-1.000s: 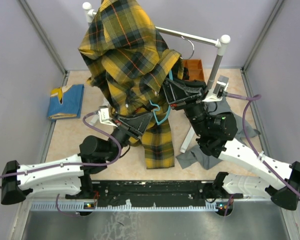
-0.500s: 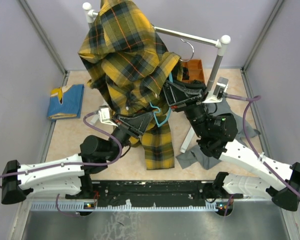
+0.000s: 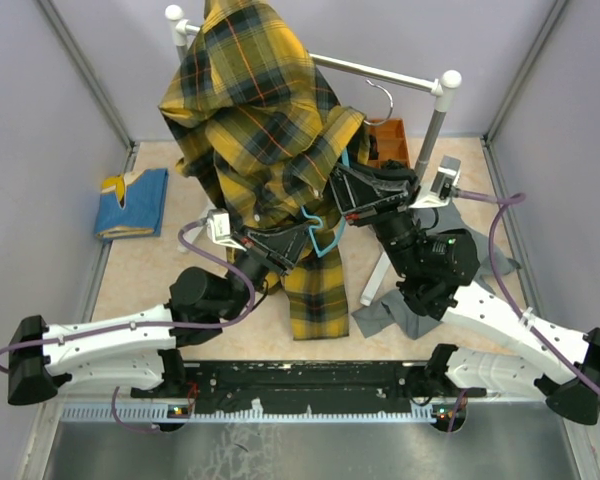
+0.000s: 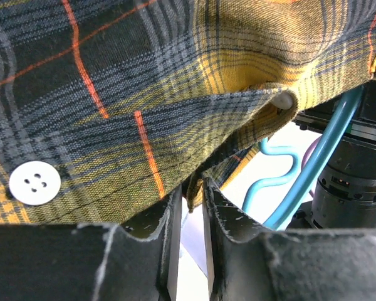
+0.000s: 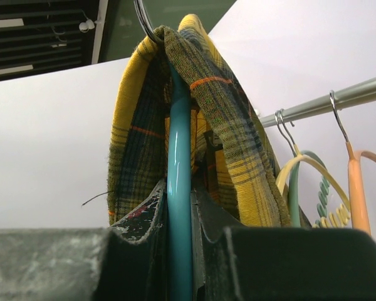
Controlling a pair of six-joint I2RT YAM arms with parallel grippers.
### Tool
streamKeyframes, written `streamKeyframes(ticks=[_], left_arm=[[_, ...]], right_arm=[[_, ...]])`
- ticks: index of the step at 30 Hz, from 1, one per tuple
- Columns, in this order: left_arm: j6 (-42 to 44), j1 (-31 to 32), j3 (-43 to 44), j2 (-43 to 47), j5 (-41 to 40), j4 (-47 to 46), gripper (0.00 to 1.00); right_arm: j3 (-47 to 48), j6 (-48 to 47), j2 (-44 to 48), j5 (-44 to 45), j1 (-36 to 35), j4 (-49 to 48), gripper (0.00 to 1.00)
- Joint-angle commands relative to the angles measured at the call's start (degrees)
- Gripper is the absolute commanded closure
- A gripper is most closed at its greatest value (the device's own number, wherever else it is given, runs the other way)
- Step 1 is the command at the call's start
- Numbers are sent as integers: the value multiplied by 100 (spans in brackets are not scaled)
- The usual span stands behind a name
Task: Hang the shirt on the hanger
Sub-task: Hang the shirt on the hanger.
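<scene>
The yellow and black plaid shirt (image 3: 250,110) hangs bunched on the teal hanger, its tail reaching the table. My left gripper (image 3: 298,238) sits under its lower folds. In the left wrist view the narrow jaws (image 4: 192,191) pinch a hem edge of the shirt (image 4: 113,94), with the teal hanger (image 4: 319,157) just to the right. My right gripper (image 3: 342,195) is shut on the hanger (image 3: 325,235). In the right wrist view the hanger's arm (image 5: 178,188) runs up between the jaws (image 5: 178,204), and the shirt (image 5: 232,125) is draped over its top below the hook.
The rack rail (image 3: 380,72) crosses the back with a metal hook (image 3: 382,100) on it. Yellow (image 5: 294,166), green (image 5: 293,194) and orange (image 5: 354,188) hangers hang there. A blue cloth (image 3: 135,200) lies left, a grey garment (image 3: 400,315) right, an orange box (image 3: 388,140) behind.
My left gripper has shifted slightly to the right with the shirt's edge in it. The shirt folds and hanger have moved slightly right with both arms.
</scene>
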State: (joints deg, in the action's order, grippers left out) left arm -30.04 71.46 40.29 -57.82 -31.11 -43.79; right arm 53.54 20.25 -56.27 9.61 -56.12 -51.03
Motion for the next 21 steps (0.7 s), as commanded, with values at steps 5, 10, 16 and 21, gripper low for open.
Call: streamKeyframes(ticks=[5,10,16,21], left_arm=[[114,-114,428,-60,7,185,100],[237,-137,470,-4,120,558,100],[97,-133,387,78,443,1515,100],[-245,-125,48,140,892,1782,100]], right_arm=[[72,140,334,97,-39,-917,100],[86,49,347,191,-47,-935,100],[156,-213,343,479,-40,-1009,100],[153,-370,256,700,-44,-1176,100]])
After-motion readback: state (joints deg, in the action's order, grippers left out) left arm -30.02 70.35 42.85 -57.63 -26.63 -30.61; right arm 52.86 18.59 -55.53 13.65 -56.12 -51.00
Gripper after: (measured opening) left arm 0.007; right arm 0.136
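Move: The shirt's front edge lies right at the left hand's parted fingertips, about 1 cm farther out and 1 cm to the right, level with them. The hanger's free lower end is some 3 cm to this hand's right, 1 cm back and 3 cm above; a white shirt button is about 4 cm left and 3 cm ahead, 1 cm up. From the right hand, still holding the hanger, the shirt's front edge lies some 5 cm left, 3 cm back and 12 cm below. The left fingers shut on the shirt's front edge and pinch it while easing up less than a centimetre, then draw down about 3.5 cm and a little to the right, rolling some 10 degrees so the hand's left side rises. The right hand keeps its grip on the blue hanger, drifting only about a centimetre to the right and forward. ##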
